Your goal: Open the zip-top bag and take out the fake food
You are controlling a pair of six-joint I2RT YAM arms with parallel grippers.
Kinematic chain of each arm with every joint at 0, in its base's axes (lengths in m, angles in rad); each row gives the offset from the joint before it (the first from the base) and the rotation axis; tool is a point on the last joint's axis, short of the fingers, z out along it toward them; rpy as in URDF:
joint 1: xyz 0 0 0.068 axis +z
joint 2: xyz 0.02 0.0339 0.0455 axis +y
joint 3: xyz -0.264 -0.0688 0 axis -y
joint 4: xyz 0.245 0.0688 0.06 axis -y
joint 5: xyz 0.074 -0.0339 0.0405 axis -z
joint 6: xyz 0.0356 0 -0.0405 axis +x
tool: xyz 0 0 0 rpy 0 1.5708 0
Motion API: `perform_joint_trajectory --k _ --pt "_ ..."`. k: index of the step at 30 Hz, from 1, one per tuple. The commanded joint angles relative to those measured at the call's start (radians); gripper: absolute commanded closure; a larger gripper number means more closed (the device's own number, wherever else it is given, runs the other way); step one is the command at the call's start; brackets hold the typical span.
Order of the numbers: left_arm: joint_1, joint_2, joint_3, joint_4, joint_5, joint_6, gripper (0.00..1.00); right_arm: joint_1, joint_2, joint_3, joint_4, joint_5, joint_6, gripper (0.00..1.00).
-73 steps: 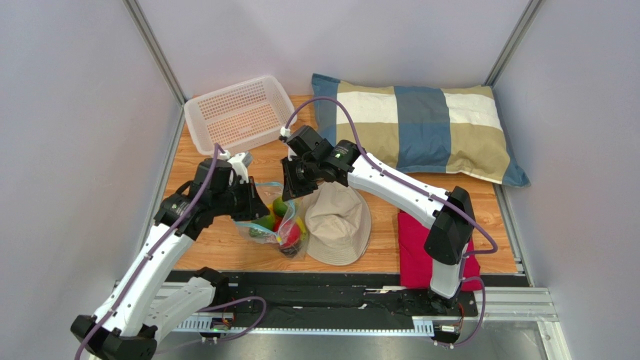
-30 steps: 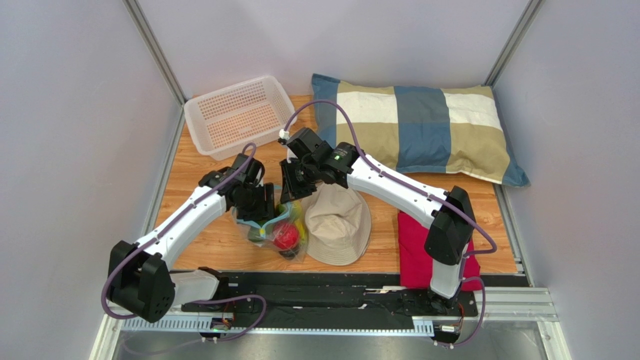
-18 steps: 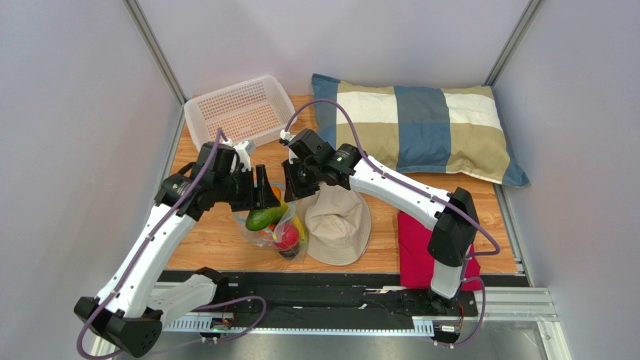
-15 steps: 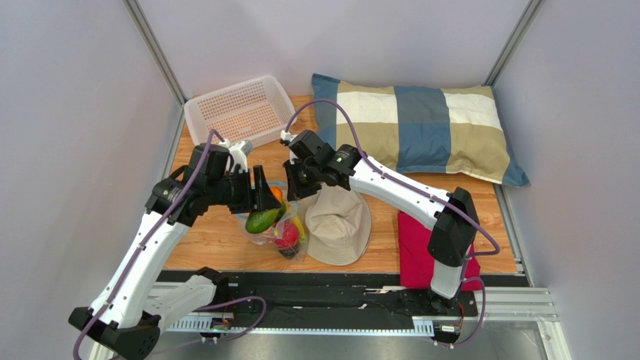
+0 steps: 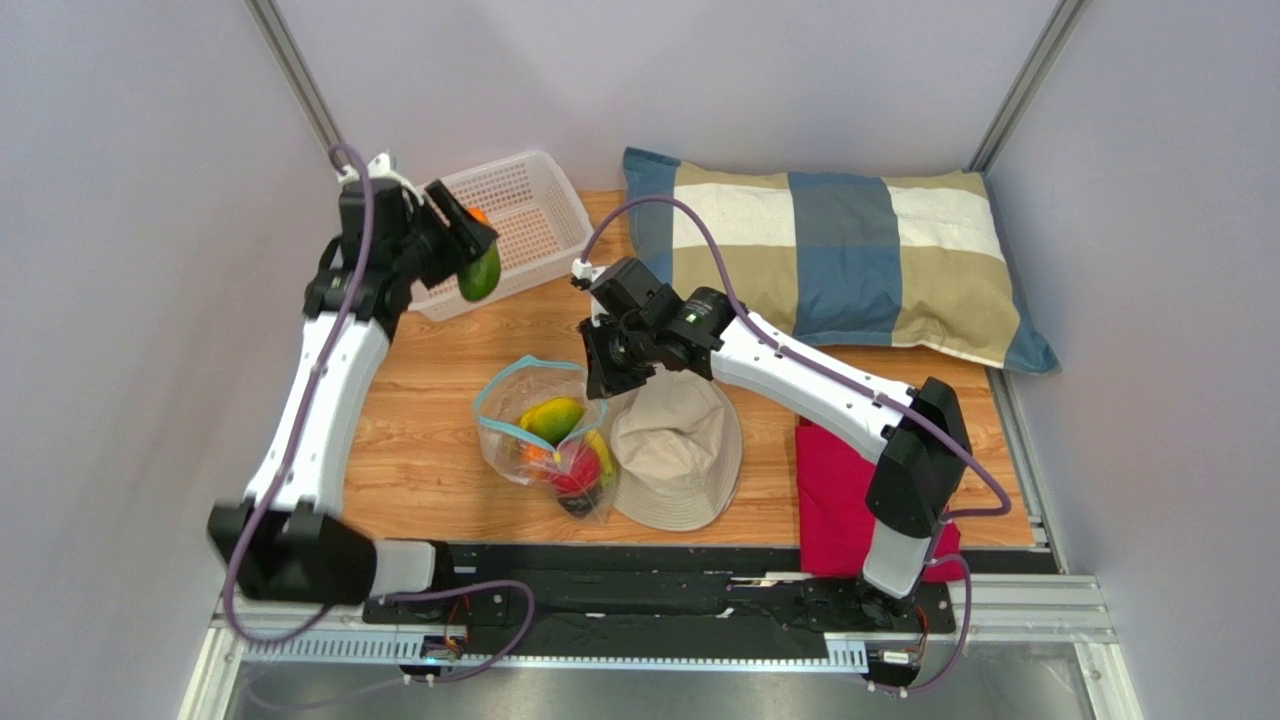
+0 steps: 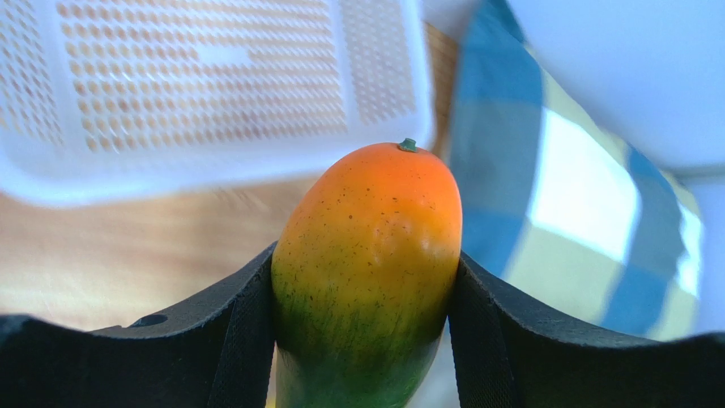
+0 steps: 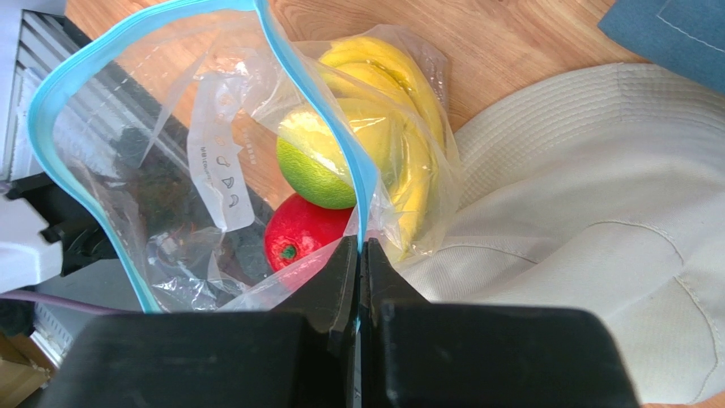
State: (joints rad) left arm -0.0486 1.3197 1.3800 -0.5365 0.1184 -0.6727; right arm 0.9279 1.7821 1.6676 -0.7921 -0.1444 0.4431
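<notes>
The zip-top bag (image 5: pixel 508 450) lies open on the wooden table, and its light blue zip strip (image 7: pixel 59 110) forms a wide loop. My right gripper (image 5: pixel 604 375) (image 7: pixel 359 245) is shut on the strip at the bag's right rim. Fake food inside the bag: yellow bananas (image 7: pixel 400 119), a green-yellow fruit (image 7: pixel 323 166) and a red apple (image 7: pixel 299 234). My left gripper (image 5: pixel 469 252) (image 6: pixel 366 259) is raised at the back left, shut on the green-orange mango (image 5: pixel 481 275) (image 6: pixel 366 255). It hangs over the near edge of the white mesh basket (image 5: pixel 519 210).
A plaid pillow (image 5: pixel 857 255) fills the back right. A beige hat (image 5: pixel 676 450) lies against the bag's right side, with a red cloth (image 5: pixel 834 510) beyond it. The basket (image 6: pixel 170 85) sits in the back left corner by the wall.
My left gripper pulled the mango out of the bag and carried it up and back to the basket's edge. The right gripper kept its hold on the bag's rim.
</notes>
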Motion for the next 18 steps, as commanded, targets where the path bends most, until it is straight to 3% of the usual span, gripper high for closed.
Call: perform_joint_trajectory --k 1,8,18 --pt "0.102 0.269 0.181 0.142 -0.046 0.079 1.00 -0.011 -0.024 0.055 0.008 -0.041 -0.024 1.00" --pt "0.206 0.628 0.439 0.142 -0.059 0.205 1.00 -0.014 0.006 0.115 -0.010 -0.109 -0.053 1.00" --pt "0.233 1.036 0.777 -0.081 -0.117 0.234 1.00 -0.063 0.023 0.123 -0.010 -0.149 -0.084 1.00"
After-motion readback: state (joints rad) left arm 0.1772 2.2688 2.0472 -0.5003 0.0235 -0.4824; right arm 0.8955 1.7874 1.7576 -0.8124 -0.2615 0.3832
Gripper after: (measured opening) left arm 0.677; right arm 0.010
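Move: Ahead of the left hand, which already holds the green-orange mango, the white basket's middle lies about 24 cm farther out, 5 cm to the left and 25 cm below. The zip-top bag stands roughly 20 cm back, 9 cm right and 24 cm below; the striped pillow is some 20 cm ahead, 52 cm right and 26 cm below. From the right hand, pinching the bag's rim, the basket is about 41 cm ahead, 21 cm left and 14 cm lower. Carrying the mango in a kept grip, the left hand sweeps about 20 cm forward, 17 cm down and 15 cm left towards the basket, fast at first, then slowing and sinking more steeply over its left end, the fingers tipping some 15 degrees further down with a slight counter-clockwise turn. The right hand keeps its pinch on the bag's rim and rises about 3 cm. ##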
